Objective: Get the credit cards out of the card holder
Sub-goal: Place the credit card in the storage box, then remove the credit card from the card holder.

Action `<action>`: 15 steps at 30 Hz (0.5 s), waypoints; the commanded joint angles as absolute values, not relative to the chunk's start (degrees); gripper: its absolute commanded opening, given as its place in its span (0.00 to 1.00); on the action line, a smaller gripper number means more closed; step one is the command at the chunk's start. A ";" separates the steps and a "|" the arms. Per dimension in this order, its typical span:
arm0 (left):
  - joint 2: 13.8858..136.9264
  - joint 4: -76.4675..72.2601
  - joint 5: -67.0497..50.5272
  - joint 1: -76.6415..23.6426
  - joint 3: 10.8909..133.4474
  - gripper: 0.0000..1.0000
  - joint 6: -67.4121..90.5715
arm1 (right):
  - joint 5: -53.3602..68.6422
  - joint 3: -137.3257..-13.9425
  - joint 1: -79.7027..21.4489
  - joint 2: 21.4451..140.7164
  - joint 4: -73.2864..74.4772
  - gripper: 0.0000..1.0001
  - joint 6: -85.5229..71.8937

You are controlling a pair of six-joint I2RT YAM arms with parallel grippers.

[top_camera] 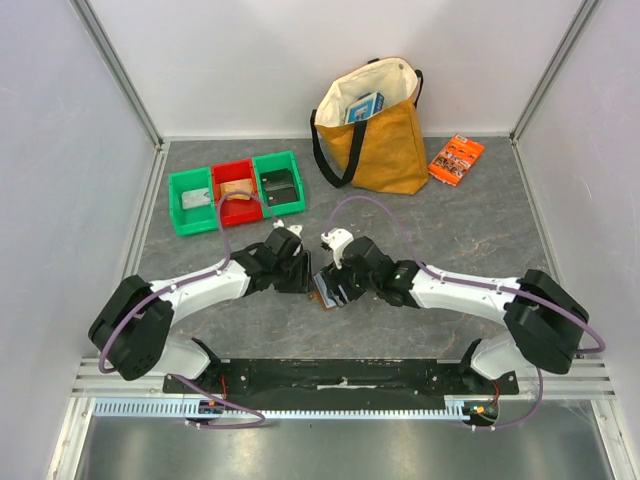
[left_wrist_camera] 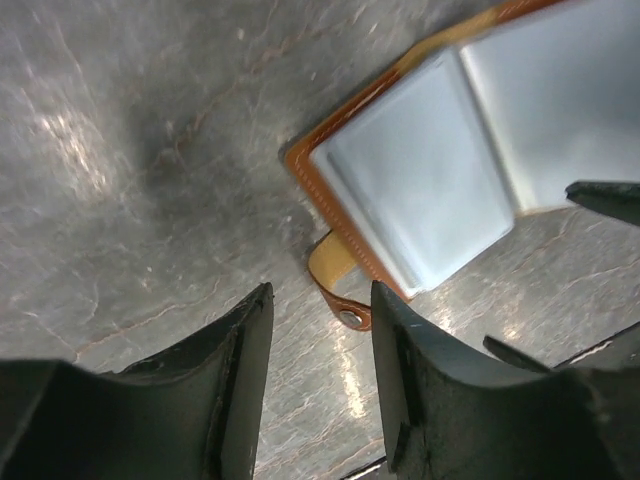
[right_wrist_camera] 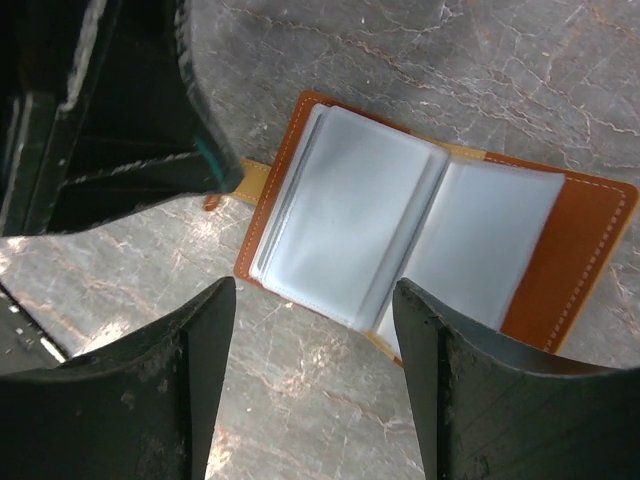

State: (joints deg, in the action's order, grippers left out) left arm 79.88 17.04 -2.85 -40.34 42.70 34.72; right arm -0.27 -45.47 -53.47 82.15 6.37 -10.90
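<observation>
The brown card holder point(top_camera: 328, 288) lies spread open on the grey table between my two grippers. Its pale grey-blue pockets point(right_wrist_camera: 350, 215) face up, and its small snap tab point(left_wrist_camera: 340, 300) sticks out of one edge. The credit cards are hidden; no card shows apart from the pockets. My left gripper point(left_wrist_camera: 320, 300) is open over bare table right beside the tab, gripping nothing. My right gripper point(right_wrist_camera: 315, 295) is open just short of the holder's point(right_wrist_camera: 580, 250) near edge, also holding nothing. The left gripper's dark fingers point(right_wrist_camera: 150, 110) hang over the tab side of the holder point(left_wrist_camera: 330, 130).
Green and red bins point(top_camera: 235, 195) stand at the back left. A yellow tote bag point(top_camera: 375, 130) stands at the back centre, with an orange printed packet point(top_camera: 456, 158) to its right. White walls and metal posts close in the table on three sides.
</observation>
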 commanded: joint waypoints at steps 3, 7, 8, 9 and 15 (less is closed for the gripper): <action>78.75 14.15 -6.50 -41.04 37.80 0.48 37.97 | -9.21 -46.93 -56.51 87.09 0.62 0.71 -11.25; 78.66 14.06 -5.89 -40.96 36.65 0.40 38.32 | -12.56 -46.14 -57.57 88.59 -1.84 0.71 -11.95; 78.75 14.15 -5.71 -40.96 36.48 0.36 38.41 | -13.26 -46.14 -57.83 88.85 -1.85 0.71 -11.78; 78.75 14.15 -5.71 -40.96 36.47 0.33 38.32 | -13.88 -46.06 -58.01 89.21 -1.93 0.71 -11.78; 79.10 14.06 -5.45 -40.96 36.21 0.16 38.50 | -13.54 -45.35 -58.71 90.61 -2.37 0.65 -11.60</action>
State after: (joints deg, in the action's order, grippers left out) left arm 79.88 15.73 -5.08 -40.75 36.45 37.04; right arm -11.51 -45.45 -58.04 89.56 0.36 -11.14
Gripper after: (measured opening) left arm 0.202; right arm 0.670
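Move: The card holder's strap end lies about 3 cm back, 1 cm left and 4 cm below the left hand. The near-left card page is level fore-and-aft with that hand and 5 cm to its right; the right-hand page is 3 cm ahead and 10 cm right. From the right hand, the left page's middle lies roughly 2 cm ahead, 4 cm left and 6 cm below; the right page is 5 cm ahead and 1 cm right, the strap end 9 cm left and 1 cm back. Down and back in equal parts, about 4.5 cm in all and slightly left, the left hand drops onto the strap end, then stays there while its half-open fingers shut around it beside the holder. Meanwhile the right hand sinks some 3 cm over the left card page, edging forward and left and tilting slightly, its fingers staying wide open above the cards. ##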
